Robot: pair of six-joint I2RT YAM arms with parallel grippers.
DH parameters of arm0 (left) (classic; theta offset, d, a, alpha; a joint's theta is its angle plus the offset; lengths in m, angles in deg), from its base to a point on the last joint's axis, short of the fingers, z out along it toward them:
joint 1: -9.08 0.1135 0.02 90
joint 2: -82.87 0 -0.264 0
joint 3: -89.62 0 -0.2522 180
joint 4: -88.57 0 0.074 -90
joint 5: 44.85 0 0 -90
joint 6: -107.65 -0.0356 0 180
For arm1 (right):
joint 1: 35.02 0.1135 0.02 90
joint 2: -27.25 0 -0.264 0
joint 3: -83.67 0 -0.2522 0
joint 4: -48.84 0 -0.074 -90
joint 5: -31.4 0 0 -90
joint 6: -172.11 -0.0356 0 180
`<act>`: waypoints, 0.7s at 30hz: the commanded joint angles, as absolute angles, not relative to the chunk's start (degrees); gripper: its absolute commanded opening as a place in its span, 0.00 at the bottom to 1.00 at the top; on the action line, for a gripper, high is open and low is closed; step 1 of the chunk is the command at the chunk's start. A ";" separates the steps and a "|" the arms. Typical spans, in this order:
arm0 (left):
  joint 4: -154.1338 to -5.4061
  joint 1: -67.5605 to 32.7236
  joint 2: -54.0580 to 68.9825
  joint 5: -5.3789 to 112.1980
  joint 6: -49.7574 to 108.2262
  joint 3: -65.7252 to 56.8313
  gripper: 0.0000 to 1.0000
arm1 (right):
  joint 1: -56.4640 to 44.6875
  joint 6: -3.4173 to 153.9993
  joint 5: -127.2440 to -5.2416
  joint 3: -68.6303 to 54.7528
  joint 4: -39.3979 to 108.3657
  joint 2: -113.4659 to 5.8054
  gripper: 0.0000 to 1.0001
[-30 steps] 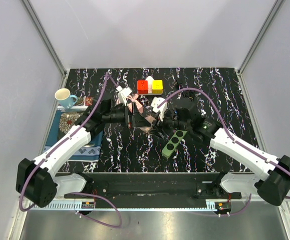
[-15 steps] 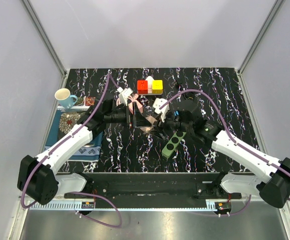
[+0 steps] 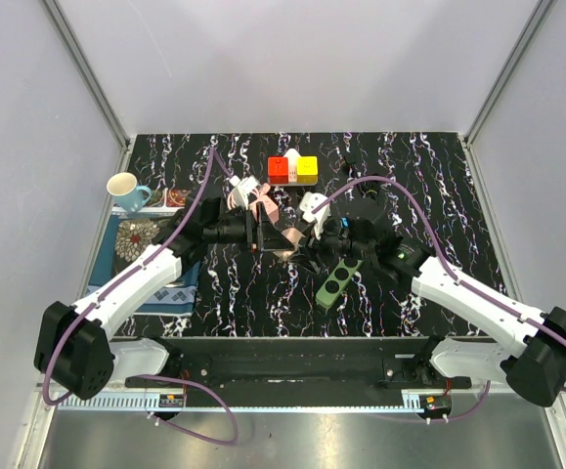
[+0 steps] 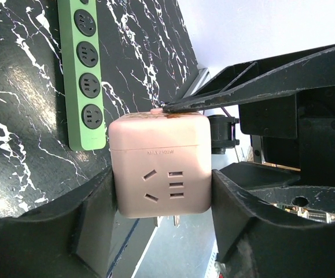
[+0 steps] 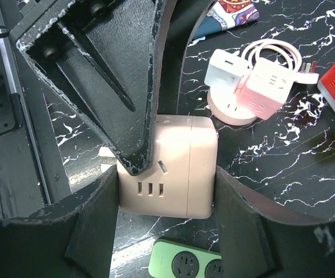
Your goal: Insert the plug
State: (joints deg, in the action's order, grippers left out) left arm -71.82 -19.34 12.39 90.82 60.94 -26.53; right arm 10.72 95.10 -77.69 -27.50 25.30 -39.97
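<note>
The plug is a pale pink cube adapter (image 4: 158, 165) with metal prongs on its underside. It hangs above the table between both arms (image 3: 279, 236). My left gripper (image 4: 161, 191) is shut on it, a finger pressed to each side. My right gripper (image 5: 167, 185) is shut on the same cube (image 5: 181, 174) from the opposite direction, and one left finger (image 5: 126, 87) crosses over its top. The green power strip (image 3: 339, 281) with several round sockets lies on the black marble table just below and to the right; it also shows as the strip (image 4: 83, 75) and the strip (image 5: 184, 263).
A pink and white cube adapter with a coiled cable (image 5: 254, 87) sits on a round pad behind the plug. Red and yellow cubes (image 3: 292, 169) stand at the back centre. A mug (image 3: 126, 188) and a patterned cloth (image 3: 131, 249) lie at the left.
My left gripper's jaws have closed from wide open onto the pink cube. The right gripper has kept its grip and stayed where it was.
</note>
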 commanded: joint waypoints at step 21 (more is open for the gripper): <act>-68.34 -21.32 30.56 63.70 24.61 -31.87 0.00 | 9.46 64.56 -76.44 -10.26 9.25 -44.20 1.00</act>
State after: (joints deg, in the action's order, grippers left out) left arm -63.91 -19.91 25.59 72.11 35.37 -29.33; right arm 10.94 74.34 -77.28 -16.36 15.99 -42.51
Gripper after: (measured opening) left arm 0.614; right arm 0.992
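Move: Between both hands the beige plug is held in mid-air, its middle practically at each hand point. Seen from the left hand, the green power strip, the likely socket, lies about 12 cm to the right, 4 cm ahead and 15 cm below; the round block with the pink and white plugs is some 17 cm ahead and 8 cm left, 12 cm down. From the right hand the strip is likewise roughly 12 cm right, 3 cm ahead and 16 cm below. Taking over the plug, the left hand keeps its grip and draws it about 5 cm left, a little forward, while rolling and tipping its fingers further down, some 30 degrees in all, which turns the pins more towards the table. The right fingers open wide, let go and rise about 4 cm clear, the wrist turning some 20 degrees. ##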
